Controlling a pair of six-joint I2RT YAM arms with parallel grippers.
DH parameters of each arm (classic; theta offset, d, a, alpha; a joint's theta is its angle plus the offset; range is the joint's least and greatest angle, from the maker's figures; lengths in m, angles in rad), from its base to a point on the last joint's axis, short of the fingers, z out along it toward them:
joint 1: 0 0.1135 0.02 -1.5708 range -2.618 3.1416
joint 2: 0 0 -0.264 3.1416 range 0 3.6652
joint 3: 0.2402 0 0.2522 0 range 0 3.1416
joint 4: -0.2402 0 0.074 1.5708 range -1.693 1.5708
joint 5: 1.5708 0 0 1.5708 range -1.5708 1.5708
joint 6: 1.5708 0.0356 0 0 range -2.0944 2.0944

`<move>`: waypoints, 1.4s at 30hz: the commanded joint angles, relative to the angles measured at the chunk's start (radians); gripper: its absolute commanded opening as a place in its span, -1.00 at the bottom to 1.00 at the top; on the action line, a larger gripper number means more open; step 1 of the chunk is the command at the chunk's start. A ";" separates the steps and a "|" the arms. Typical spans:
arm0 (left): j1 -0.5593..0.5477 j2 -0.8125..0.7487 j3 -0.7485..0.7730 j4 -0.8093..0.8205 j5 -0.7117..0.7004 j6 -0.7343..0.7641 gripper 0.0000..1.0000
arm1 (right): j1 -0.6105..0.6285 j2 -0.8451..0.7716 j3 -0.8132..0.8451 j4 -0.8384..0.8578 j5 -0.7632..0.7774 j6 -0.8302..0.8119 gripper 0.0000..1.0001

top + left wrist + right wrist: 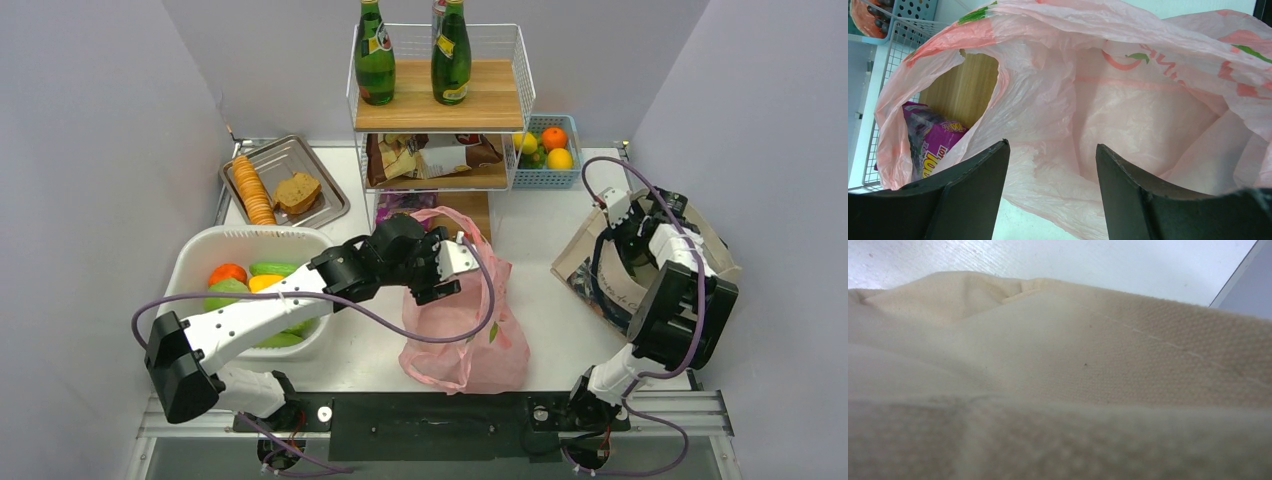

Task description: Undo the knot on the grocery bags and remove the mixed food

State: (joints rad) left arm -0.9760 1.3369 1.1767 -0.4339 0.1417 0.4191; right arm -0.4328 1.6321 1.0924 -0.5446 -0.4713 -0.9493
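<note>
The pink grocery bag [465, 330] lies slumped at the table's middle, in front of the rack. My left gripper [462, 265] hovers over its upper part. In the left wrist view that gripper [1052, 147] is open, its dark fingers [978, 185] apart with crinkled pink plastic [1128, 115] beyond them. No knot shows, and no food shows inside the bag. A purple snack packet [935, 142] on the rack's lower shelf shows through a handle loop. My right gripper [612, 212] reaches into the beige tote [590, 260]. Canvas [1098, 365] fills its view and hides its fingers.
A white tub [200, 260] at the left holds orange, yellow and green produce. A metal tray [330, 205] with crackers and bread sits behind it. A wire rack [440, 100] with two green bottles stands at the back. A blue basket [575, 178] of fruit is beside it.
</note>
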 commanded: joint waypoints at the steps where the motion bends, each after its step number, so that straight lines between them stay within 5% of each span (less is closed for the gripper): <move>1: 0.011 0.022 0.066 0.010 0.002 0.021 0.24 | 0.004 0.084 -0.095 -0.102 0.179 -0.112 0.76; 11: 0.029 0.054 0.097 0.023 -0.004 0.041 0.24 | 0.086 0.174 0.010 -0.179 0.348 0.020 0.46; 15: 0.033 0.053 0.096 0.033 -0.006 0.044 0.24 | 0.085 0.160 -0.003 -0.181 0.378 0.057 -0.30; 22: 0.037 0.045 0.088 0.042 0.004 0.048 0.24 | 0.063 0.003 0.007 -0.259 0.246 0.077 -1.00; 42: 0.044 0.036 0.071 0.056 0.020 0.051 0.24 | -0.120 -0.182 0.254 -0.679 -0.067 -0.113 -1.00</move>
State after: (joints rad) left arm -0.9401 1.3914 1.2243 -0.4149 0.1383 0.4576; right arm -0.5232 1.4990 1.2922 -1.1206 -0.4652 -1.0023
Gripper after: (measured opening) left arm 0.619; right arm 0.003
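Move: The right hand is already down inside the canvas tote with its fingers open. The tote's middle is roughly 3 cm back and 2 cm to the right of it, at about its height. The fruit basket stands some 19 cm ahead and 20 cm left of that hand, the pink bag about 37 cm left and 14 cm back. From the left hand, the tote lies around 40 cm right, 11 cm ahead and some 14 cm below. First dipping and easing forward barely a centimetre inside the tote, the right hand shuts its wide-open fingers completely, then draws back and up, about 8 cm back and 7 cm up by the end, its wrist tilting some 10 degrees. Its shut fingertips still have the tote's cloth close around them. The left hand, half open, creeps 2 cm forward over the pink bag. ##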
